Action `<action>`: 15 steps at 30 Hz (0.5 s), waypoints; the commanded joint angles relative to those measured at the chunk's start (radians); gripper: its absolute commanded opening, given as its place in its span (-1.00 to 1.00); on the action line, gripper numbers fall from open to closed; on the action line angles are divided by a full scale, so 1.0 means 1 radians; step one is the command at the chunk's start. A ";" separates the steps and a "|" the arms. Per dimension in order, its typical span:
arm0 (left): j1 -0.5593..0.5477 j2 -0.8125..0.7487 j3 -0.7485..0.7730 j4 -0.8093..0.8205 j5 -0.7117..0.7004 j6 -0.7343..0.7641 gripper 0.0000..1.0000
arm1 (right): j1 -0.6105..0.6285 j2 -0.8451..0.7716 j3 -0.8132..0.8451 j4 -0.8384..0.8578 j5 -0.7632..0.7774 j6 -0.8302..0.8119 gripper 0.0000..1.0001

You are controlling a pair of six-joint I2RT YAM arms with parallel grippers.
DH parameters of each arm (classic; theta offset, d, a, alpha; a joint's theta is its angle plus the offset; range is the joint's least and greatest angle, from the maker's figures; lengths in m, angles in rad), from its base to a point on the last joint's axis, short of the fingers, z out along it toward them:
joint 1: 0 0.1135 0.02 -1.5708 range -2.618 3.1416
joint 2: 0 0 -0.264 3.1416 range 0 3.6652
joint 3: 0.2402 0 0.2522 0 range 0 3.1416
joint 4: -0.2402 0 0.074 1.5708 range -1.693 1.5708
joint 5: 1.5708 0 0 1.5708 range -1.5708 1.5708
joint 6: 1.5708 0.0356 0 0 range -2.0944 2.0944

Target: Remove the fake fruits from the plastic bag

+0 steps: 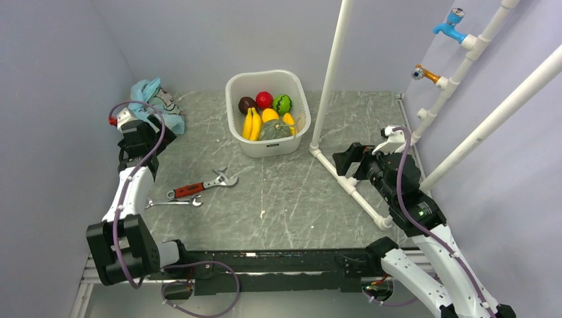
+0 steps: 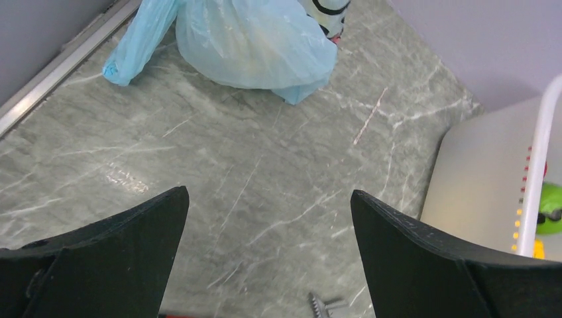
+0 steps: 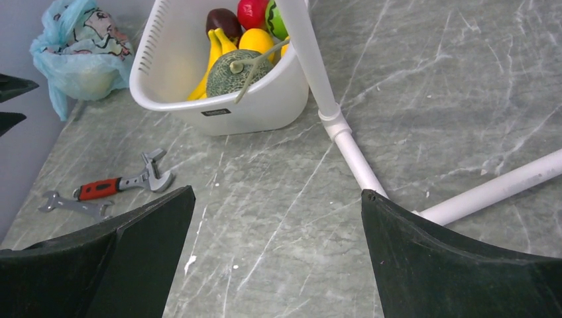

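The light-blue plastic bag (image 1: 156, 103) lies crumpled in the far left corner, a printed thing tucked in its open top. A pale yellowish shape shows through its film (image 2: 252, 46); I cannot tell what it is. The fake fruits sit in a white basket (image 1: 265, 75): bananas (image 1: 250, 124), a yellow round fruit (image 1: 270, 114), a red apple (image 1: 264, 99) and a small watermelon (image 1: 282, 103). My left gripper (image 2: 268, 192) hangs open just short of the bag, holding nothing. My right gripper (image 3: 277, 192) is open over bare table, right of the basket.
A maroon ball (image 1: 246, 104) and a grey-green melon (image 1: 274, 130) share the basket. A red-handled adjustable wrench (image 1: 202, 185) and a small spanner (image 1: 173, 202) lie front left. A white pipe frame (image 1: 331, 79) stands beside the basket, its floor pipes (image 3: 358, 162) near my right gripper.
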 commanded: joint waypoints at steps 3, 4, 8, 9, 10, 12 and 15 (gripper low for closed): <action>-0.003 0.074 0.057 0.121 -0.118 -0.169 0.98 | -0.001 0.052 0.045 0.041 -0.050 0.014 0.99; -0.005 0.088 0.080 0.126 -0.134 -0.164 0.98 | -0.002 0.062 0.051 0.045 -0.054 0.015 1.00; -0.005 0.154 0.146 0.131 -0.235 -0.109 0.98 | -0.002 0.118 0.106 0.032 -0.069 0.004 1.00; -0.001 0.173 0.164 0.104 -0.265 -0.117 0.98 | -0.003 0.133 0.121 0.024 -0.068 0.004 1.00; 0.001 0.194 0.192 0.066 -0.296 -0.140 0.98 | -0.002 0.147 0.137 0.020 -0.068 0.006 1.00; 0.011 0.245 0.292 -0.019 -0.290 -0.158 0.98 | -0.002 0.170 0.159 0.019 -0.078 0.013 0.99; 0.021 0.294 0.392 -0.113 -0.273 -0.159 0.98 | -0.001 0.187 0.186 0.023 -0.098 0.025 0.99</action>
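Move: The plastic bag stands about 17 cm ahead of the left hand and 7 cm to its left, its middle some 12 cm lower. From that same hand the white basket of fruit is about 15 cm ahead and 37 cm to the right, the adjustable wrench 8 cm back and 13 cm right, on the table. For the right hand, the bag is roughly 30 cm ahead and 68 cm to the left, 22 cm below. The plastic bag is approached by the empty left hand, which goes about 5 cm forward and as far left, dipping slightly before climbing, while it turns some 15 degrees counter-clockwise; its fingers stay wide open and stop short of the plastic. The right hand, open too, eases about 3 cm forward and left over the table, sinking a little and coming back up. ##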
